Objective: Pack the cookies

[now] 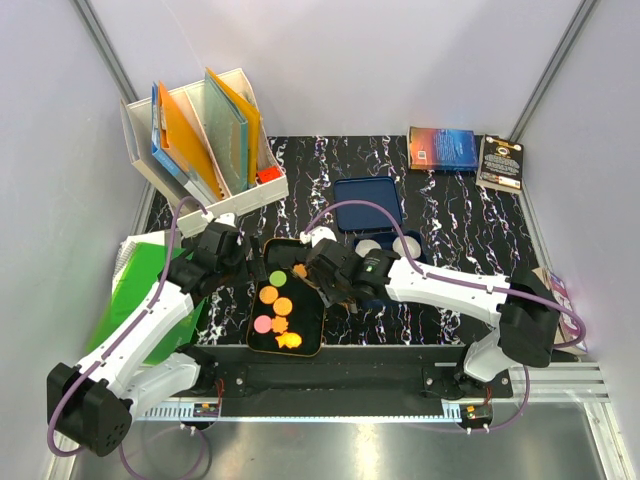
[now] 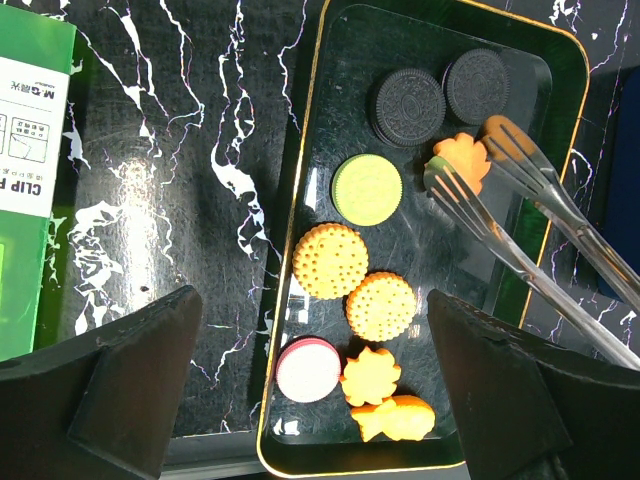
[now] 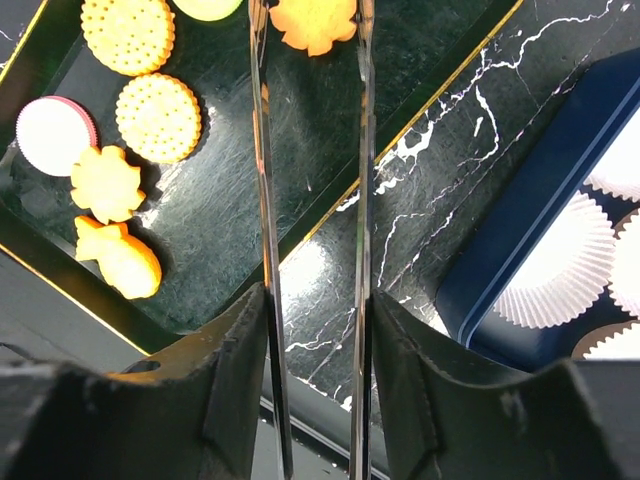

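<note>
The cookies lie in a black gold-rimmed tray [image 1: 250,330]: green [image 2: 366,189], two round orange [image 2: 330,260], pink [image 2: 307,368], an orange leaf [image 2: 370,376] and an orange fish [image 2: 400,417]. Two dark sandwich cookies [image 2: 410,105] sit at the tray's far end. My right gripper [image 3: 315,350] is shut on metal tongs [image 3: 262,200]. The tong tips flank another orange leaf cookie [image 3: 315,22], close against its edges. My left gripper [image 2: 312,330] hangs open at the tray's left side, holding nothing.
A blue tin [image 3: 540,220] with white paper liners [image 3: 560,270] stands right of the tray, with its lid [image 1: 370,205] behind it. A file holder [image 1: 205,140] is at the back left, two books [image 1: 443,148] at the back right, and a green box [image 2: 30,180] left of the tray.
</note>
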Robot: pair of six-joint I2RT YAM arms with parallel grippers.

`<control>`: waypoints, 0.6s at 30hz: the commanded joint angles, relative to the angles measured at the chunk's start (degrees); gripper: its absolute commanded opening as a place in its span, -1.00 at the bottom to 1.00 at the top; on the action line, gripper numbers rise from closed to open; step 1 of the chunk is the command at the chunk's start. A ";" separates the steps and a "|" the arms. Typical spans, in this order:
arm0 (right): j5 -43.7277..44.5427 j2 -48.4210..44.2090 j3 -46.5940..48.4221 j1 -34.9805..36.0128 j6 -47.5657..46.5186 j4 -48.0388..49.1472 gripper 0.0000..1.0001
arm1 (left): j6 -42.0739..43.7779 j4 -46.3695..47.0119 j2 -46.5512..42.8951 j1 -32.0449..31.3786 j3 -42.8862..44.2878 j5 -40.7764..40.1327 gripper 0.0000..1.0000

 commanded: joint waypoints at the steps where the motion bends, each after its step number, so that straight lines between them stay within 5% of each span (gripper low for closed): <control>1: 3.09 -1.43 0.78 0.72 0.60 -1.17 -0.04 | -0.40 0.95 -0.11 -0.23 -0.22 0.02 0.98; 18: 18.37 -18.48 6.06 0.72 1.30 -15.67 -0.09 | -0.66 0.86 -0.38 -0.23 -0.31 0.11 0.98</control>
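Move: The right hand holds metal tongs whose tips are already closed round the orange flower cookie, about 8 cm ahead, 8 cm left and 10 cm below. The box of paper cups stands roughly 8 cm ahead and 14 cm right of the hand. Two black cookies lie some 3 cm beyond the flower, slightly left; the green one is 5 cm to its left, 2 cm nearer. From the left hand, the flower is about 3 cm ahead, 10 cm right. With the tongs still pinching the flower cookie, the right hand lifts about 9 cm, swinging right towards the box. ##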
